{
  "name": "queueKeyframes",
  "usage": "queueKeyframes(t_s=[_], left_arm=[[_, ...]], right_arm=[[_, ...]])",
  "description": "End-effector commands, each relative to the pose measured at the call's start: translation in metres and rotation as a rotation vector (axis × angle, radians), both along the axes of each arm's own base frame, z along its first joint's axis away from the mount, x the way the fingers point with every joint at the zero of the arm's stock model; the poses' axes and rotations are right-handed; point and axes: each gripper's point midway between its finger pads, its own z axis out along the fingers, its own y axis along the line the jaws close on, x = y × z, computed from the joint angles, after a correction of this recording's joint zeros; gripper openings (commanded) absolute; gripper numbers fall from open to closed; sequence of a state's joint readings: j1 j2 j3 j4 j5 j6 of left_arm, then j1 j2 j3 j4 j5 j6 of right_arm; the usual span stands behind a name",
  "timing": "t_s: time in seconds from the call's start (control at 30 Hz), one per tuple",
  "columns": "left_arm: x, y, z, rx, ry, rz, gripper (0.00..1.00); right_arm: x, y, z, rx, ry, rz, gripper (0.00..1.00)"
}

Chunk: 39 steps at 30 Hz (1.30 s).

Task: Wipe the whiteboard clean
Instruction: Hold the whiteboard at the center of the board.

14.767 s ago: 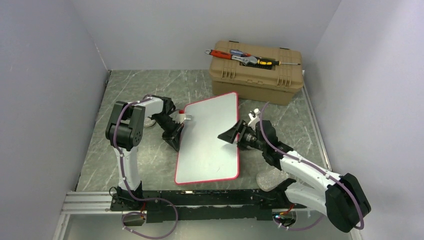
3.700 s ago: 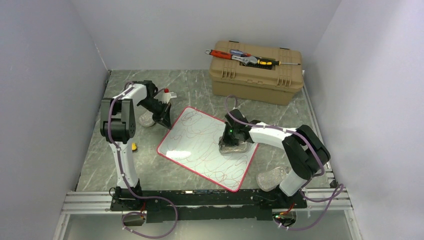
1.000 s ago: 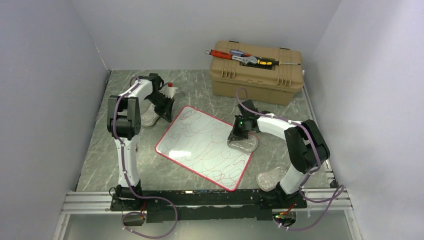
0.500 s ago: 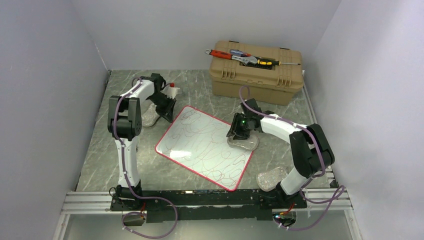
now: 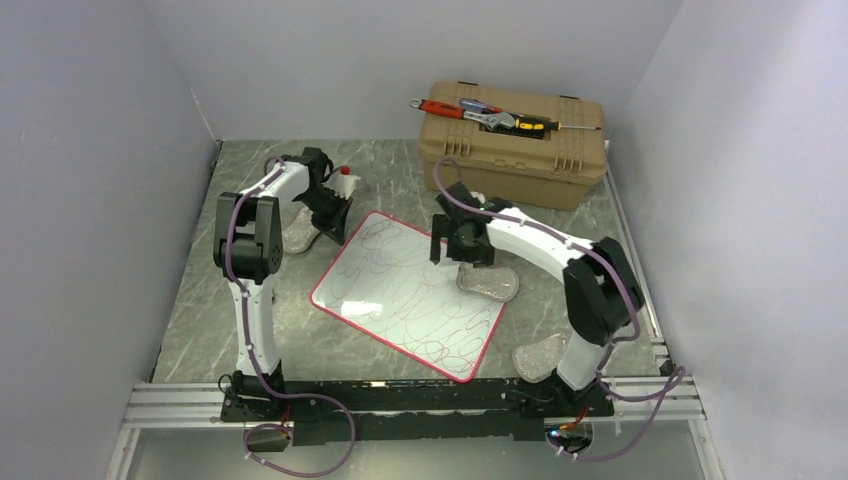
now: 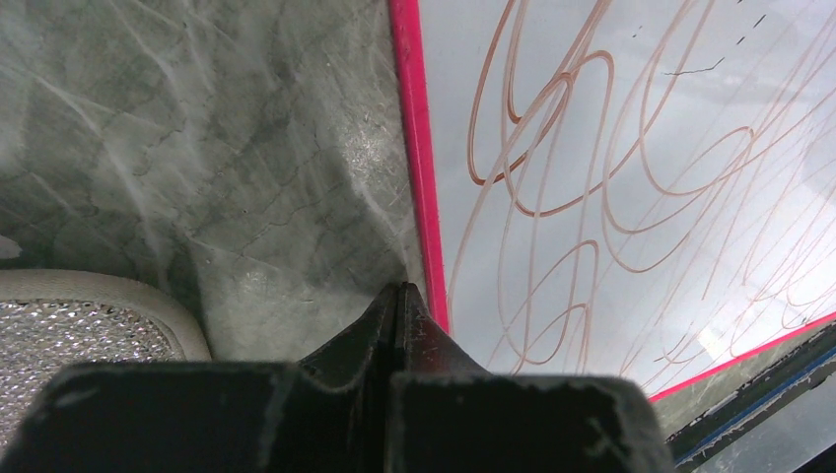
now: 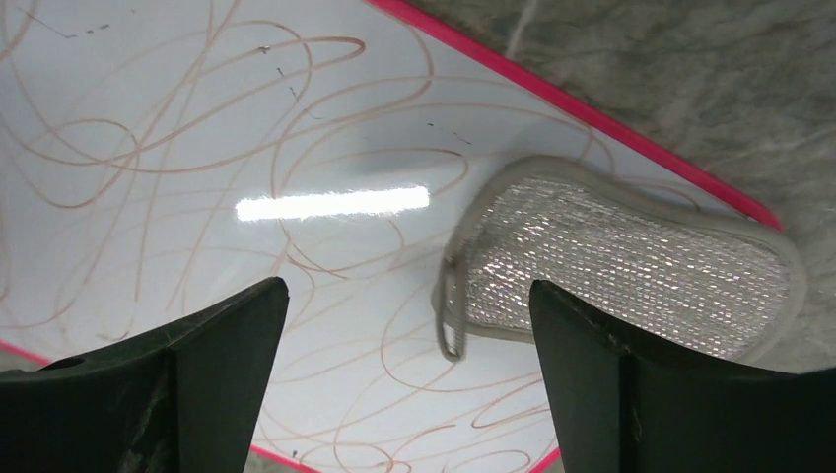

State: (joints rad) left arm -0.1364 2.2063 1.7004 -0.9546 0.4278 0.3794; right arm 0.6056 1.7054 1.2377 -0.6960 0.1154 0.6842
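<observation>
The whiteboard (image 5: 400, 290) lies flat and askew on the table, red-rimmed and covered in thin reddish scribbles (image 7: 197, 118). A silvery mesh pad (image 5: 488, 282) with a beige border lies over its right edge, half on the board (image 7: 631, 266). Above the board's far right part hangs my right gripper (image 5: 447, 245), open and empty (image 7: 406, 296), with the pad just beyond its right finger. My left gripper (image 5: 335, 225) is shut on nothing, its tips (image 6: 399, 288) over the table right beside the board's left rim (image 6: 419, 168).
A tan toolbox (image 5: 512, 143) carrying hand tools stands at the back right. A second mesh pad (image 5: 298, 235) lies left of the board under the left arm, a third (image 5: 540, 355) by the right arm's base.
My right gripper has opened, let go of the mesh pad and drawn back left over the board. The left gripper stays shut by the board's left rim.
</observation>
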Motion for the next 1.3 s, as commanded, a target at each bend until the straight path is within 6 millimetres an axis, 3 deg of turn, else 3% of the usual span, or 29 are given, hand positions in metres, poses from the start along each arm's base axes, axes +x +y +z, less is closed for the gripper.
queueKeyframes(t_s=[0.0, 0.17, 0.33, 0.43, 0.6, 0.8, 0.9, 1.1, 1.2, 1.27], left_arm=[[-0.011, 0.004, -0.025, 0.068, 0.040, -0.032, 0.03], [-0.015, 0.003, -0.027, 0.060, 0.053, -0.034, 0.04], [-0.013, 0.002, -0.023, 0.059, 0.045, -0.034, 0.04], [-0.013, 0.003, -0.022, 0.062, 0.045, -0.032, 0.04], [-0.021, 0.001, -0.028, 0.049, 0.082, -0.039, 0.04], [-0.034, -0.001, -0.037, 0.057, 0.106, -0.064, 0.04], [-0.041, -0.002, -0.044, 0.072, 0.115, -0.083, 0.04], [-0.047, -0.005, -0.054, 0.091, 0.145, -0.103, 0.04], [-0.048, -0.005, -0.054, 0.094, 0.148, -0.104, 0.04], [-0.047, -0.005, -0.052, 0.093, 0.142, -0.103, 0.04]], right_arm=[[-0.007, -0.021, -0.020, -0.216, 0.055, -0.007, 0.90], [-0.012, -0.030, -0.041, -0.277, 0.105, -0.007, 0.63], [-0.012, -0.027, -0.045, -0.196, 0.123, -0.014, 0.15], [-0.011, -0.025, -0.047, -0.077, 0.155, -0.049, 0.00], [-0.020, -0.022, -0.046, 0.150, 0.205, -0.090, 0.00], [-0.028, -0.036, -0.053, 0.215, 0.197, -0.124, 0.00], [-0.014, -0.026, -0.065, 0.276, 0.160, -0.135, 0.00], [0.048, 0.025, -0.072, 0.351, 0.011, -0.167, 0.00], [0.068, 0.052, -0.077, 0.343, -0.011, -0.151, 0.00], [0.072, 0.057, -0.074, 0.341, -0.017, -0.152, 0.00]])
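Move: The grey scrubbing pad lies on the board with its middle about 2 cm back, 6 cm right and 6 cm below the open right hand; its nearer left end is almost under the fingers. The whiteboard's centre is roughly 5 cm back, 9 cm left and 7 cm below that hand. From the left hand, at the board's left rim, the board's centre is some 15 cm right and 12 cm back, the pad 30 cm right and 10 cm back; a spare pad lies 9 cm left, 1 cm ahead. Down about 5 cm and slightly back and to the right, the right hand shuts its wide-open fingers on the left end of the grey pad. It eases a little farther back-right while rolling so that its left side rises, then sweeps the gripped pad forward and left some 10 cm over the board, towards the far rim. The left hand keeps its shut fingers at the left rim, slipping barely a centimetre. ##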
